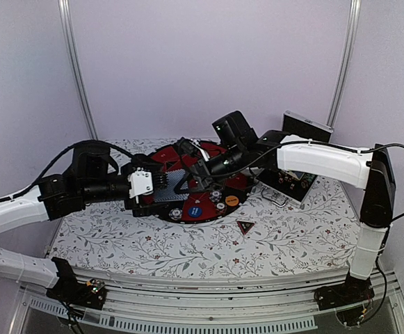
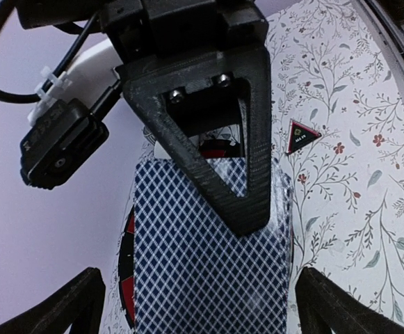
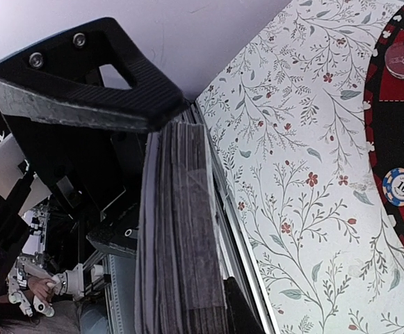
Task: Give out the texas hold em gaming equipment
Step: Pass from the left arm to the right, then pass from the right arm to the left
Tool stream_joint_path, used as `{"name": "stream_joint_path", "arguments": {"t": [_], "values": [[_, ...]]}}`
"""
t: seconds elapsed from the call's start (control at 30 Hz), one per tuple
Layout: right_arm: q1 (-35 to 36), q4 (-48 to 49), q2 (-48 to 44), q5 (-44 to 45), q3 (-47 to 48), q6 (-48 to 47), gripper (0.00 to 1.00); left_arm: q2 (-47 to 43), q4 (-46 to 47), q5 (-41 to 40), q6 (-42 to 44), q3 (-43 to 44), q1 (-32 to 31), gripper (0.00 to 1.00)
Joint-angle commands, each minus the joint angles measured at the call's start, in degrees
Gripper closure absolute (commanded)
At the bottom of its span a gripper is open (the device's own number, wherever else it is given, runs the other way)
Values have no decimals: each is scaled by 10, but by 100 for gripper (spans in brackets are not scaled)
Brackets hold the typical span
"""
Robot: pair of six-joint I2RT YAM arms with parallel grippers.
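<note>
A deck of playing cards with blue-and-white diamond backs hangs above the round red-and-black mat. My right gripper is shut on the deck, whose stacked edges fill the right wrist view. My left gripper is open, its fingertips spread wide on either side of the deck without touching it. On the mat lie a blue disc, an orange disc and striped poker chips; one of them reads 10. The black-red triangular marker lies on the cloth.
A silver-edged black case stands open at the back right, behind my right arm. The floral cloth covers the table up to its near edge. Both arms meet over the mat's left part.
</note>
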Motion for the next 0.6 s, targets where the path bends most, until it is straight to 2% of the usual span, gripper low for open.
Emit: {"name": "stream_joint_path", "arguments": {"t": [0.0, 0.17, 0.27, 0.47, 0.57], "values": [[8, 4, 17, -29, 30, 1, 98, 7, -30, 9, -2, 13, -9, 2], [15, 9, 35, -49, 46, 1, 98, 24, -21, -9, 11, 13, -9, 3], [16, 16, 37, -54, 45, 3, 98, 31, -14, -24, 14, 13, -11, 14], [16, 16, 39, -54, 44, 6, 98, 31, 13, -55, 5, 10, -16, 23], [16, 17, 44, -60, 49, 9, 98, 32, 14, -60, 5, 3, -16, 23]]}}
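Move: Just off the left fingertips, about 4 cm to the right, 3 cm ahead and 3 cm lower, is the middle of the card deck. The right hand already pinches the deck; its middle lies some 4 cm left of that hand, 1 cm back and 2 cm below. On the table roughly 23 cm below the left hand are the blue disc, about 9 cm right and 10 cm ahead, and the red-black triangle, about 26 cm right and 3 cm ahead. Sinking about 2.5 cm and edging slightly forward, the left hand brings its wide-open fingers down around the deck, then narrows them by about a fifth until they meet its two side edges. The right hand keeps its pinch and carries the deck some 1.5 cm left and 1 cm back towards the left hand, then holds it steady. ##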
